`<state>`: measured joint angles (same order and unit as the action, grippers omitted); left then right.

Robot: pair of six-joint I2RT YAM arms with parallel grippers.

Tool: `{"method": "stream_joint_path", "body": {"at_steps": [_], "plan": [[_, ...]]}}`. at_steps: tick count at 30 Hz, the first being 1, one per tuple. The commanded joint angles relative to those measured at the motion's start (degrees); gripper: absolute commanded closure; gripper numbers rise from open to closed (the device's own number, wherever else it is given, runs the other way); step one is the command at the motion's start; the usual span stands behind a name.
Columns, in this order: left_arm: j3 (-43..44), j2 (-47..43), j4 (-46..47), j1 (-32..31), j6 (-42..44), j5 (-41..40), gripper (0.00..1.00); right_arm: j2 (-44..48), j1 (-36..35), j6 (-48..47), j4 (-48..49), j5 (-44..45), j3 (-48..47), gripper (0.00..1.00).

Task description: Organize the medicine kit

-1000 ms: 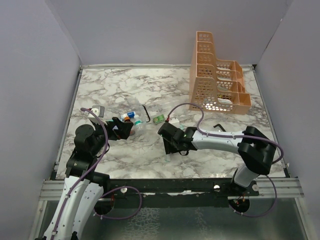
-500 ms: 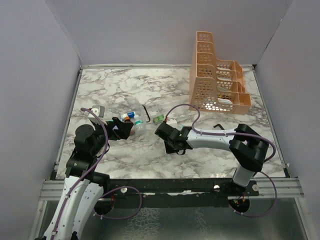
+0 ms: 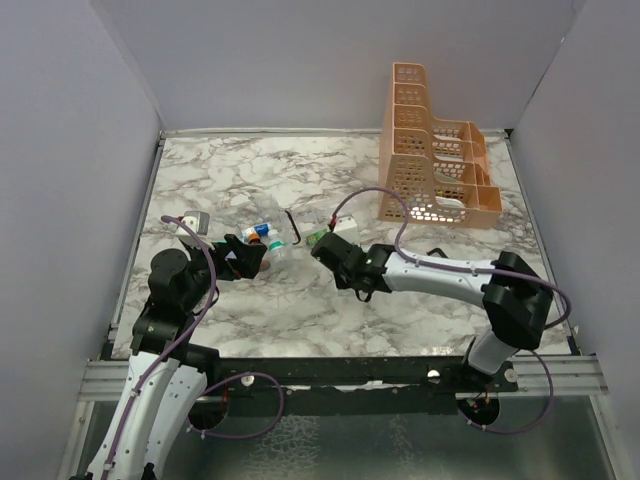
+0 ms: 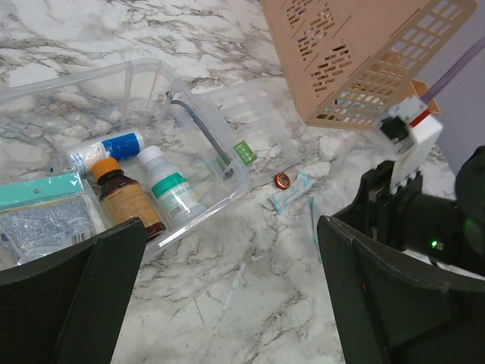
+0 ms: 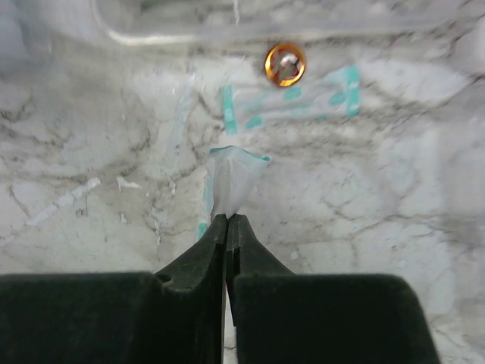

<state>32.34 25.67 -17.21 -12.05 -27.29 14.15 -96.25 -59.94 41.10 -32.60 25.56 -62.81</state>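
Observation:
The medicine kit is a clear open box with a black handle. It holds a brown bottle, a white bottle, a blue-labelled roll and a teal-topped bag. My left gripper hangs open over bare marble just in front of the kit. My right gripper is shut on a thin white packet with teal edges, holding it by one end just right of the kit. In the top view the right gripper sits by the kit.
A second teal-edged packet, a small copper disc and a thin strip lie on the marble ahead of my right gripper. A small green piece lies by the handle. The orange perforated rack stands at the back right.
My right gripper has shut on the white packet and moved up and toward the back of the table. The left arm has not moved.

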Motion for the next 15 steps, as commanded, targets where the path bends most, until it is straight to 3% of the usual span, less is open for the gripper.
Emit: {"method": "stream_joint_path", "body": {"at_steps": [1, 6, 8, 15], "plan": [[0.5, -0.5, 1.2, 0.3, 0.4, 0.3, 0.01, 4.8, 3.3, -9.4, 2.2, 12.9, -3.5, 0.99], [0.4, -0.4, 1.2, 0.2, 0.4, 0.3, 0.01, 7.4, 6.5, -25.8, 16.5, 20.2, -2.2, 0.99], [0.4, -0.5, 1.2, 0.2, 0.4, 0.3, 0.01, 7.4, 9.2, -32.2, 24.5, 17.8, -1.4, 0.99], [0.5, -0.5, 1.1, 0.3, 0.4, 0.4, 0.01, 2.6, 17.4, -45.9, 38.6, 4.9, 0.4, 0.99]]}}
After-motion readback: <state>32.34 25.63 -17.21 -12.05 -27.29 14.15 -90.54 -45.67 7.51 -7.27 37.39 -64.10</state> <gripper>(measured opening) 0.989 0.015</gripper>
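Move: The right hand holds a white-and-teal sachet just above the table. The middle of the tan rack lies about 22 cm ahead, 19 cm right and 6 cm higher. A green pack lies 9 cm ahead and 5 cm left, a copper-coloured ring 6 cm ahead and 1 cm right, both some 4 cm below. From the idle left hand, the rack is roughly 21 cm ahead, 35 cm right and 13 cm below. Still pinching the sachet, the right hand sweeps 15 cm forward and rises 11 towards the rack, fingers tilting up. ##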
